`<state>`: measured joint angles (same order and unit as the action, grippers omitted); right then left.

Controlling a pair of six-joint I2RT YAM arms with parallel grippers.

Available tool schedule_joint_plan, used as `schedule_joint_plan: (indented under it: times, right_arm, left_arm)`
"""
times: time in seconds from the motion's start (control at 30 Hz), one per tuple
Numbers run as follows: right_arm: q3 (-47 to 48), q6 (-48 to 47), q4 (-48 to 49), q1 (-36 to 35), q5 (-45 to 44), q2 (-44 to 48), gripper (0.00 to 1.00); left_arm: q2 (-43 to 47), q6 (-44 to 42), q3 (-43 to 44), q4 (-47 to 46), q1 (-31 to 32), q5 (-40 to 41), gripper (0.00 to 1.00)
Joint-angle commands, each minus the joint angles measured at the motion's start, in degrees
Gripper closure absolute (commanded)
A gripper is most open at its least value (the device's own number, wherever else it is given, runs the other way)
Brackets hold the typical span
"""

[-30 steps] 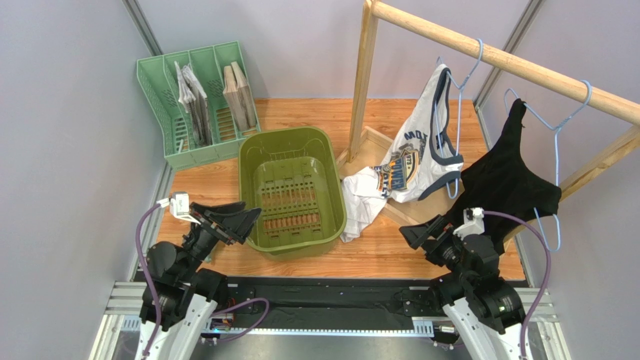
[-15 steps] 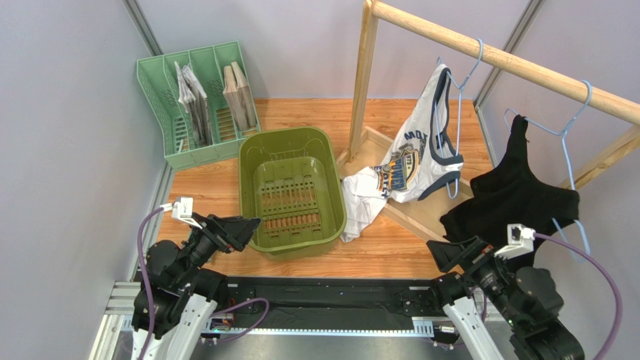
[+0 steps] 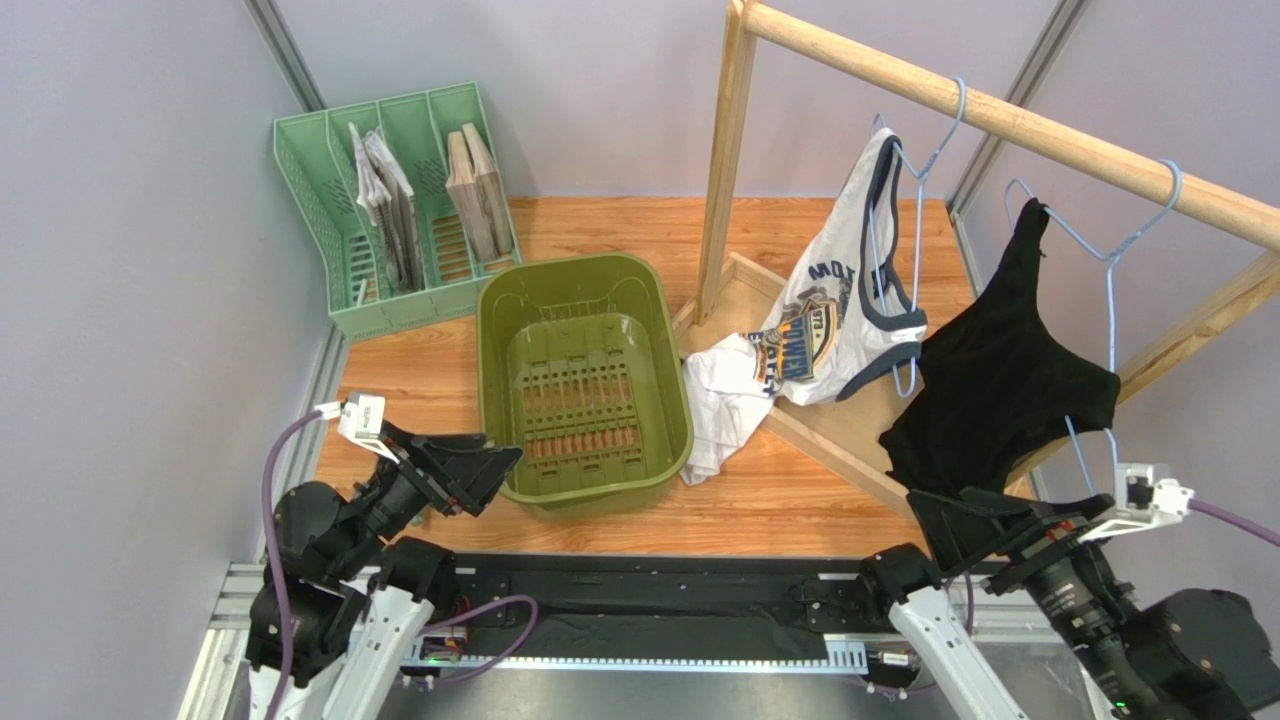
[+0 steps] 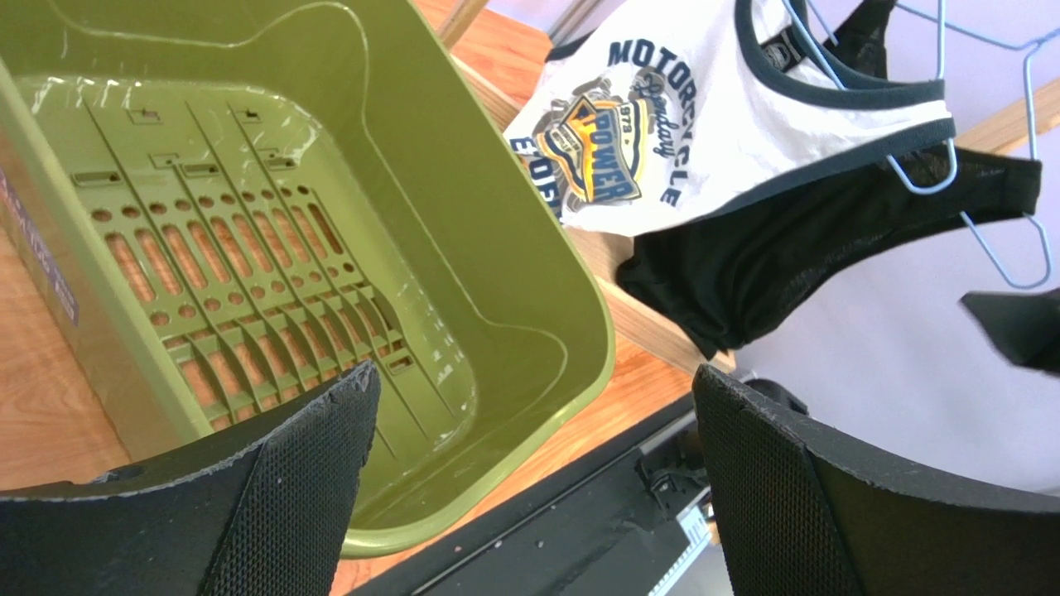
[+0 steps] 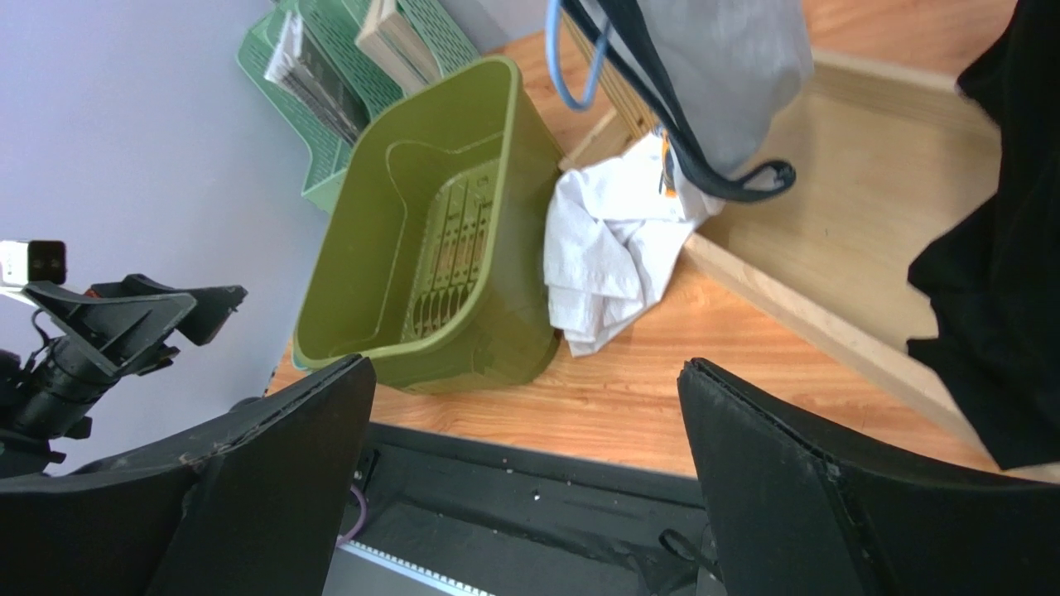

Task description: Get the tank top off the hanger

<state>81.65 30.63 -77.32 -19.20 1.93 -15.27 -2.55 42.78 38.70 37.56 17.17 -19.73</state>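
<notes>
A black tank top point(image 3: 999, 375) hangs on a light-blue wire hanger point(image 3: 1113, 285) at the right end of the wooden rail point(image 3: 977, 105). It also shows in the left wrist view point(image 4: 796, 248) and the right wrist view point(image 5: 995, 286). To its left, a white printed tank top point(image 3: 842, 300) hangs on a second blue hanger point(image 3: 920, 165). My right gripper point(image 3: 962, 518) is open and empty, low at the near right, just below the black top's hem. My left gripper point(image 3: 493, 462) is open and empty by the near left corner of the green bin point(image 3: 661, 375).
White cloth point(image 3: 721, 405) lies crumpled on the table between the bin and the rack's wooden base point(image 3: 842, 450). A pale green file rack point(image 3: 398, 210) with papers stands at the back left. Grey walls close in on both sides.
The right arm has pulled back from the black tank top toward the near right corner. The black top swung and hangs again as before. The left arm drew back slightly.
</notes>
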Motion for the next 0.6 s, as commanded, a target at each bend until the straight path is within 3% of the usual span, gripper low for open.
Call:
schedule_joint_plan:
  times: [0.0,0.33,0.57]
  right_arm:
    - [7.02,-4.70,-2.49,-0.05,-1.32,-5.11,0.00]
    - [18.01,-5.58,4.63,0.04,3.69,-14.87,0.00]
    - [26.54,-12.08,6.30,-0.05,-5.52,-30.07,0.00]
  left_arm:
    - [-4.04,-4.46,3.22,0.58,-0.03,-3.03,0.01]
    - [-7.38,-9.03,5.60,0.67,-0.12,-5.15,0.02]
    - [-10.37,-10.44,8.14,0.06,-0.12,-8.83,0.02]
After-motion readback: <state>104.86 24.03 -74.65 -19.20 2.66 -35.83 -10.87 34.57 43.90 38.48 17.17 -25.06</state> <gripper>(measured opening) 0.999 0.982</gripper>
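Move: The middle of the white tank top on its hanger is about 18 cm ahead of my right hand, 8 cm to the left and 10 cm below. The black top hangs some 14 cm ahead of that hand, 7 cm to its right and 10 cm lower; the green basket is roughly 18 cm ahead, 33 cm left and 28 cm down. From my left hand the tank top is about 12 cm ahead, 36 cm right and slightly lower, about 4 cm. With its fingers wide open and empty, I lift my right hand about 11 cm, carrying on a rise already under way beside the hanging clothes. In the second half I also ease it some 4 cm forward, on the hangers' side, while the wrist tips up by about 5 degrees. ##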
